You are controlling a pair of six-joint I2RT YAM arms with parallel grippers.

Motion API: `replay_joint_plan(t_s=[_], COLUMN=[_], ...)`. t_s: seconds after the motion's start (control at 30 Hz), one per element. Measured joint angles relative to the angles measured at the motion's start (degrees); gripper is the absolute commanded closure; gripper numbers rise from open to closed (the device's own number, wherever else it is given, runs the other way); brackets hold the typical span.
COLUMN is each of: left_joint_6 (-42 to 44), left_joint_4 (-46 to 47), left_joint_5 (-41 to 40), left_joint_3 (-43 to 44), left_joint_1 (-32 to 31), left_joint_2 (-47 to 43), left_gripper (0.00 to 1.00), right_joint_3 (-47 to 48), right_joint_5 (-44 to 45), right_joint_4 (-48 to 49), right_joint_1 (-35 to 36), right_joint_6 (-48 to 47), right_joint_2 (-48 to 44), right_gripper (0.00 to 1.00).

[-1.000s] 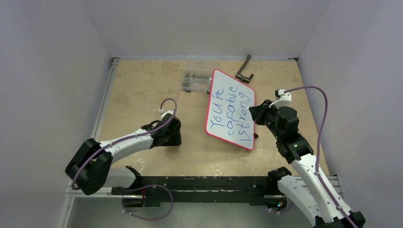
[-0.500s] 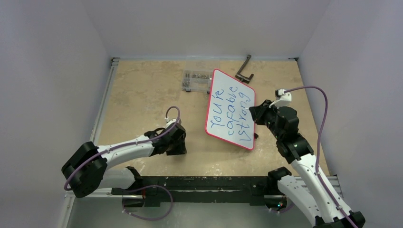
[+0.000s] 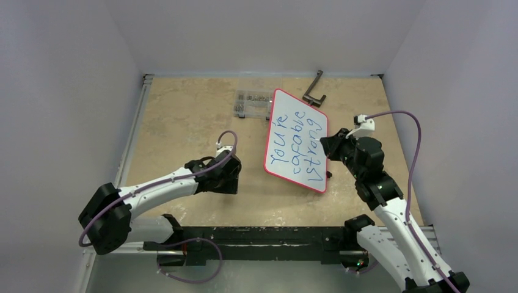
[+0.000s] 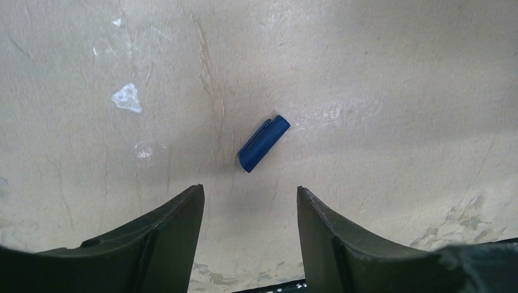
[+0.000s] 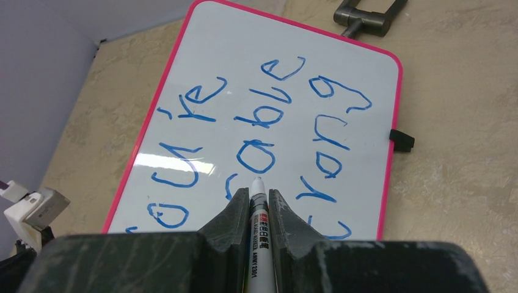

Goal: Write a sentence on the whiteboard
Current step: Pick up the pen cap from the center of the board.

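Note:
The whiteboard (image 3: 282,160), white with a thin red frame, stands tilted in the middle of the table. The sentence (image 3: 297,145) in blue marker reads about "You're capable strong". My right gripper (image 3: 327,146) sits at the board's right edge, shut on a white marker (image 5: 258,244). The marker's tip points at the whiteboard (image 5: 366,79), close to the sentence (image 5: 262,122), between the right gripper's (image 5: 257,194) fingers. My left gripper (image 3: 227,180) hangs open over the tabletop left of the board. A blue marker cap (image 4: 263,143) lies on the table just ahead of the left gripper's (image 4: 250,190) fingertips.
A clear box of small parts (image 3: 253,102) sits behind the board's left corner. A black L-shaped metal tool (image 3: 314,90) lies at the back. One black foot (image 5: 401,140) of the board sticks out at its right edge. Walls close in on three sides.
My left arm has moved slightly nearer and up. The right arm, marker and board have not moved.

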Motion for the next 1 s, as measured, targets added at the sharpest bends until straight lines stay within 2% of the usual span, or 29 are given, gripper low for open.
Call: replay_joint_plan(t_s=[0.17, 0.3, 0.43, 0.8, 1.0], left_joint_6=[6.0, 10.1, 13.0, 16.3, 16.8], left_joint_4=[-0.2, 0.9, 1.2, 4.5, 5.4], left_joint_5=[-0.2, 0.1, 1.3, 7.3, 8.2], left_joint_3=[2.8, 5.4, 5.9, 5.5, 5.5], left_joint_1=[0.0, 0.2, 0.7, 1.0, 1.2], left_joint_2=[3.3, 9.6, 12.3, 15.2, 15.3], left_gripper=[0.45, 0.51, 0.56, 0.68, 0.69], right_joint_3=[0.0, 0.0, 0.0, 0.0, 0.0], right_joint_5=[0.0, 0.0, -0.1, -0.1, -0.1], right_joint_4=[0.0, -0.4, -0.7, -0.7, -0.8], right_joint_1=[0.0, 0.0, 0.0, 0.0, 0.0], right_joint_6=[0.0, 0.0, 0.0, 0.0, 0.0], right_joint_2=[0.0, -0.1, -0.4, -0.5, -0.5], right_gripper=[1.00, 1.00, 1.00, 1.00, 1.00])
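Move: The pen cap lies on the table just beyond the left fingertips, about 3 cm ahead, 2 cm right and 4 cm below. At table height too, the whiteboard's middle is some 22 cm right and 15 cm ahead of that hand, the parts box about 27 cm ahead and 7 cm right. From the idle right hand the cap is roughly 29 cm left, 9 cm back and 20 cm below. The left hand lowers about 3 cm and shifts right onto the pen cap, turning clockwise some 15 degrees, fingers narrowing. ##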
